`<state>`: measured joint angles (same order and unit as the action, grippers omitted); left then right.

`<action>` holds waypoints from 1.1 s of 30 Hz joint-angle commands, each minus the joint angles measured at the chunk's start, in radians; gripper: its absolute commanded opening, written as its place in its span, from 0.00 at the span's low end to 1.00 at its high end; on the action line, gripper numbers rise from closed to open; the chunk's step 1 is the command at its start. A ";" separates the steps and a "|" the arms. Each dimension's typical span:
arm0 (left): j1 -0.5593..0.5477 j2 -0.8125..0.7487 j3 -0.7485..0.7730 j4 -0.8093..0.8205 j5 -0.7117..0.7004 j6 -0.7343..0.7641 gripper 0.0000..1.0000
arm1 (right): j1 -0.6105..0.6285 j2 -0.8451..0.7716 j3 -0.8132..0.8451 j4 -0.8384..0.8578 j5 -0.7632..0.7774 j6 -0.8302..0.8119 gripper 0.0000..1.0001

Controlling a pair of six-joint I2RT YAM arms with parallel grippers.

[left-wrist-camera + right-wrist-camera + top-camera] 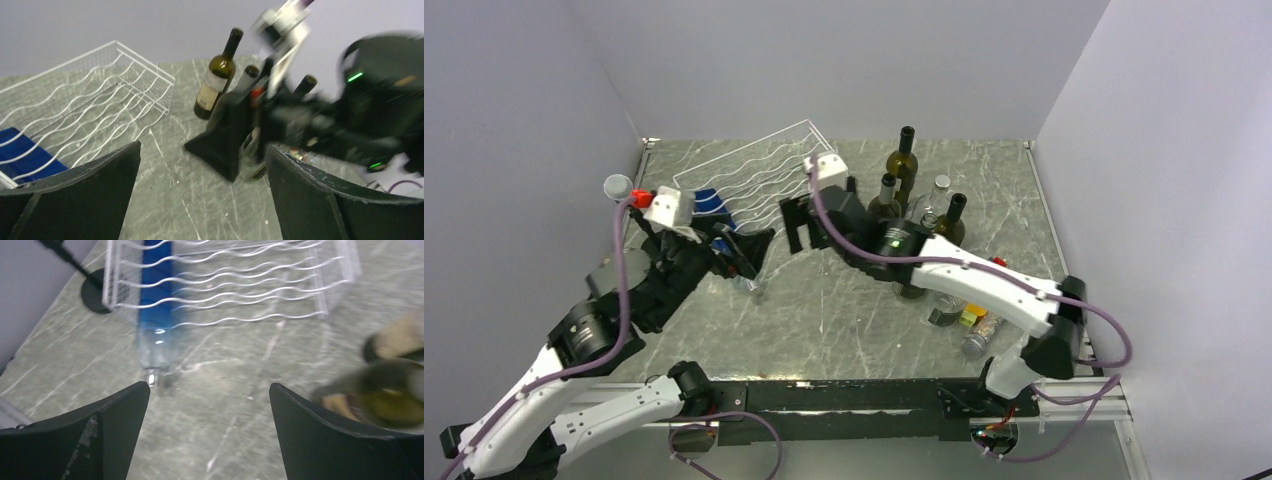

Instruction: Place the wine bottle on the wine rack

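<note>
The white wire wine rack (759, 175) stands at the back left of the table, also in the left wrist view (95, 95) and the right wrist view (240, 285). A blue bottle (707, 203) lies in its leftmost cradle, its clear neck (150, 372) sticking out over the table. Several dark wine bottles (905, 165) stand upright at the back right; a labelled one (216, 77) shows in the left wrist view. My left gripper (746, 258) hangs open and empty just in front of the rack. My right gripper (802, 232) is open and empty over bare table (210, 415), with a blurred green bottle (390, 397) at its right.
A black round-based microphone stand (94, 290) sits left of the rack, near the left wall. More bottles and small items (972, 318) lie under the right arm at the near right. The two grippers are close together, and the right one's finger (225, 142) looms in the left wrist view.
</note>
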<state>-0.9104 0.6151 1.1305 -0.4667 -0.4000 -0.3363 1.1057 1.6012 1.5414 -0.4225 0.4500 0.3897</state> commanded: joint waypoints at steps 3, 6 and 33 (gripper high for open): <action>0.001 0.035 -0.051 0.057 0.025 -0.047 0.99 | -0.028 -0.238 -0.035 -0.066 0.291 -0.114 0.96; 0.000 0.049 -0.066 0.056 0.020 -0.062 0.99 | -0.068 -0.287 -0.025 -0.111 0.317 -0.126 0.96; 0.001 0.121 -0.122 0.180 0.066 -0.046 0.99 | -0.373 -0.024 0.099 -0.264 0.084 -0.076 0.64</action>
<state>-0.9104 0.7319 0.9688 -0.3595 -0.3374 -0.4030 0.7448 1.5482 1.5593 -0.6750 0.5568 0.3180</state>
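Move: The next wine bottle, the one with the orange label, stands about 9 cm ahead of the right hand and 17 cm to its right, its middle some 11 cm below. Another dark bottle stands about 10 cm farther out and 4 cm to the right of it; the open clear bottle is about 7 cm nearer and 7 cm to the right of it. The rack is centred some 15 cm ahead and 8 cm left of the right hand, about 20 cm below. From the left hand the wine bottle lies roughly 21 cm ahead, 19 cm right and 24 cm down. The empty right hand swings about 17 cm to the right and some 9 cm forward, away from the rack to the top of the orange-labelled bottle's neck, arching up about 10 cm and sinking back to near its starting height, while it turns some 25 degrees clockwise, rolls its left side down and narrows its open fingers to about two thirds, with no touch visible. The left hand, open, sinks about 7 cm and drifts 5 cm right, its fingers tipping slightly down. ##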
